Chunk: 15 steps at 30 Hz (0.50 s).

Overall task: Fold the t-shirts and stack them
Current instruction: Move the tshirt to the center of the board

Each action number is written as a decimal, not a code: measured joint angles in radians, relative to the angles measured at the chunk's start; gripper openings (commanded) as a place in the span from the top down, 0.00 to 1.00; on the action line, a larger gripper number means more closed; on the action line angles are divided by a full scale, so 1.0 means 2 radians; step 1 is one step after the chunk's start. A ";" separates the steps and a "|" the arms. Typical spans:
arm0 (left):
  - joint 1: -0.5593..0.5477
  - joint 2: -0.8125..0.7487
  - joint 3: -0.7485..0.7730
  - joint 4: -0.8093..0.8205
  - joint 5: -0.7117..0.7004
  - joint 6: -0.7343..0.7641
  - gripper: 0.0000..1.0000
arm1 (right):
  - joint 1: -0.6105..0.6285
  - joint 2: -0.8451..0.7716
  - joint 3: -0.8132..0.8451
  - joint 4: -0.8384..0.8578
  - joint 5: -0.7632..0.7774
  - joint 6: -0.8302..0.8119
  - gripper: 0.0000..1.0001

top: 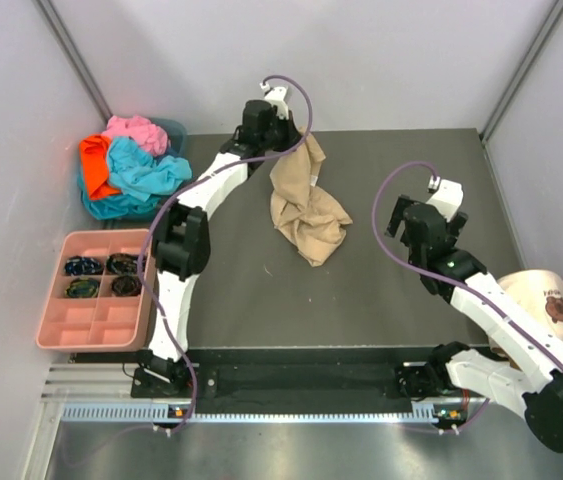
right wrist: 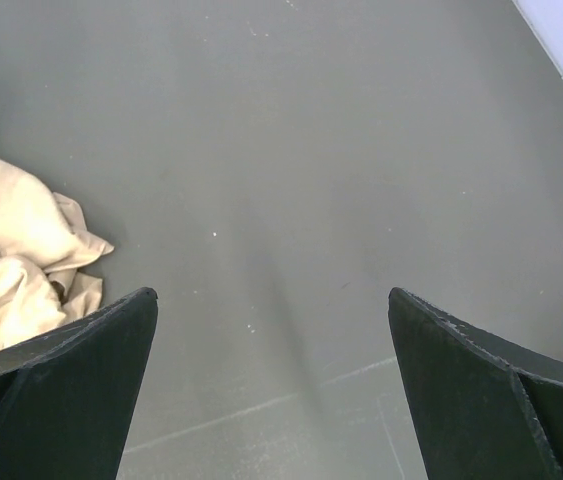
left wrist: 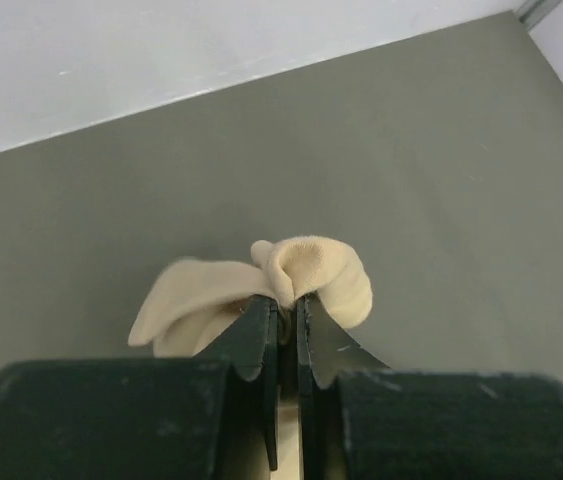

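The tan t-shirt (top: 306,210) hangs crumpled from my left gripper (top: 299,138) at the back middle of the table, its lower part bunched on the surface. In the left wrist view the left gripper (left wrist: 289,300) is shut on a fold of the tan t-shirt (left wrist: 319,268). Turquoise (top: 149,172), orange (top: 95,163) and pink (top: 135,130) t-shirts lie heaped together at the back left. My right gripper (top: 397,216) hovers open to the right of the tan shirt. The right wrist view shows the right gripper (right wrist: 273,300) with nothing between its fingers and the tan t-shirt (right wrist: 9,270) off to its left.
A pink compartment tray (top: 71,325) with dark items in its far cells sits at the left edge. A cream t-shirt lies at the right edge beside the right arm. A teal bin (top: 173,130) holds the shirt heap. Walls close the back and sides.
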 measured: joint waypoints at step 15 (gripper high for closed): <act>0.096 0.085 0.087 0.049 0.028 -0.057 1.00 | 0.000 0.097 -0.002 0.048 -0.117 -0.026 0.01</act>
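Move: Held in the left fingers, the t-shirt hangs down to the board, its lying part roughly 15 cm back from that hand, 4 cm to the right and 20 cm below. The board's center is about 20 cm back and 9 cm right, equally low; the clothes basket stands some 37 cm left and 6 cm back. For the empty right hand, the lying part is about 24 cm left, 7 cm ahead and 18 cm below. Swinging forward first and then increasingly left, the left hand keeps its pinch on the t-shirt's top end and pulls it about 12 cm away from the board's center, near one height after an early 2 cm dip. The open right hand starts late, sinking about 5 cm and going as far left towards the lying cloth, turning some 15 degrees counter-clockwise and tipping down, without touching. ##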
